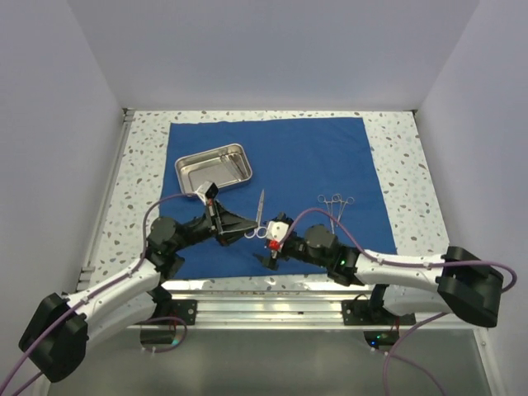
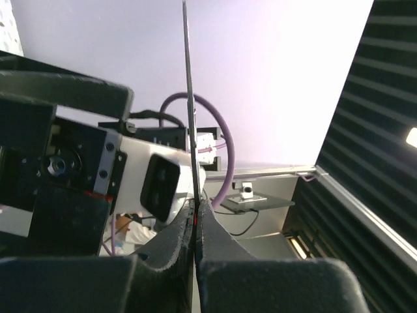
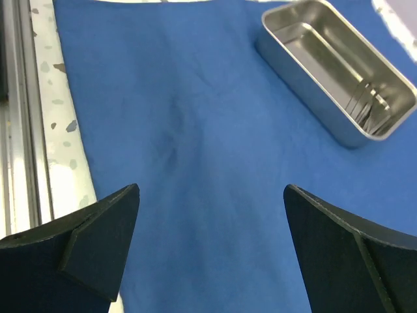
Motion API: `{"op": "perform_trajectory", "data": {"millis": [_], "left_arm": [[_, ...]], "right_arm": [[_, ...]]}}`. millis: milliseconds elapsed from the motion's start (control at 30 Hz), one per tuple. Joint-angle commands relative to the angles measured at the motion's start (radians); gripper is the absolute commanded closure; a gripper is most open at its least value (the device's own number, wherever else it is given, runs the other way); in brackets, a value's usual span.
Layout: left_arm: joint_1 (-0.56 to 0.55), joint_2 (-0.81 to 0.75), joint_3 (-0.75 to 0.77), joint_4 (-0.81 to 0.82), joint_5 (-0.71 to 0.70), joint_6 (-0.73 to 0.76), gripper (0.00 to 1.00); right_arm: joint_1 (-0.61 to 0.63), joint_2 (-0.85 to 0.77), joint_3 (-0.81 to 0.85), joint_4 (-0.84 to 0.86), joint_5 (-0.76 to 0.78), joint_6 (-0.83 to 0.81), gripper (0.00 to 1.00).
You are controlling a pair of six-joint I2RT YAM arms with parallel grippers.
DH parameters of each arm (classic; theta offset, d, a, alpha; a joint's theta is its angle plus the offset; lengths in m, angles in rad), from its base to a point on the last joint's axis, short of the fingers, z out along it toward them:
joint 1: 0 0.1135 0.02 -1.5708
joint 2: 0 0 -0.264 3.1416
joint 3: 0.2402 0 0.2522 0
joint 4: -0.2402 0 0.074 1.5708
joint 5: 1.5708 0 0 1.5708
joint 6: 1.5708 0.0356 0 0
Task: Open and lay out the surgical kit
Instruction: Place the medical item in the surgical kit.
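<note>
The royal-blue cloth [image 1: 305, 157] lies spread flat on the table. A steel tray [image 1: 186, 161] stands on its back left part; in the right wrist view the tray [image 3: 306, 65] is at the upper right. My left gripper [image 1: 250, 226] is shut on slim silver ring-handled scissors [image 1: 261, 206]. In the left wrist view the scissors [image 2: 189, 98] rise edge-on from the pressed-together jaws of this gripper [image 2: 195, 210]. My right gripper [image 1: 269, 249] is close beside it, and stands open [image 3: 212, 189] above bare cloth [image 3: 208, 130] with nothing between its fingers. Ring-handled forceps [image 1: 337, 203] lie on the cloth further right.
Speckled tabletop [image 1: 404, 165] shows around the cloth. A metal rail [image 1: 272, 290] runs along the near edge and appears as the rail [image 3: 16, 130] at the left of the right wrist view. Thin silver lines at the tray's far end [image 3: 366, 104] may be instruments or reflections.
</note>
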Motion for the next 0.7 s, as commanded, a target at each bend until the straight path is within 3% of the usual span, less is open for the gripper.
{"op": "perform_trajectory", "data": {"millis": [0, 133, 300, 667], "left_arm": [[-0.003, -0.019, -0.009, -0.032, -0.021, -0.02, 1.0], [0.057, -0.085, -0.046, -0.122, -0.009, -0.009, 1.0], [0.086, -0.1, -0.101, -0.095, -0.002, -0.03, 1.0], [0.087, -0.087, -0.106, -0.057, 0.044, -0.058, 1.0]], "right_arm": [[0.071, 0.0, 0.0, 0.343, 0.204, -0.129, 0.04], [0.131, -0.026, -0.066, 0.503, 0.339, -0.233, 0.04], [0.171, -0.063, -0.106, 0.579, 0.409, -0.35, 0.03], [0.176, -0.016, -0.093, 0.681, 0.283, -0.389, 0.03]]}}
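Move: The left hand holds the scissors near the pivot, blades forward; the open right gripper they go to is about 4 cm farther out, 3 cm to the right and 15 cm below it. From the right hand, the scissors' middle is level fore and aft, some 3 cm left and 14 cm up. The tray lies roughly 34 cm ahead of the right hand, 17 cm left and 13 cm down; the clamps lie 17 cm ahead, 22 cm right and 14 cm down. No contact yet between the right gripper and the scissors: the right hand, fingers wide open, climbs about 11 cm towards their height, its fingertips tipping upward and the wrist rolling some 30 degrees. The left hand keeps its pinch on the scissors and brings them down about 4 cm, easing slightly to its left, then holds still. ##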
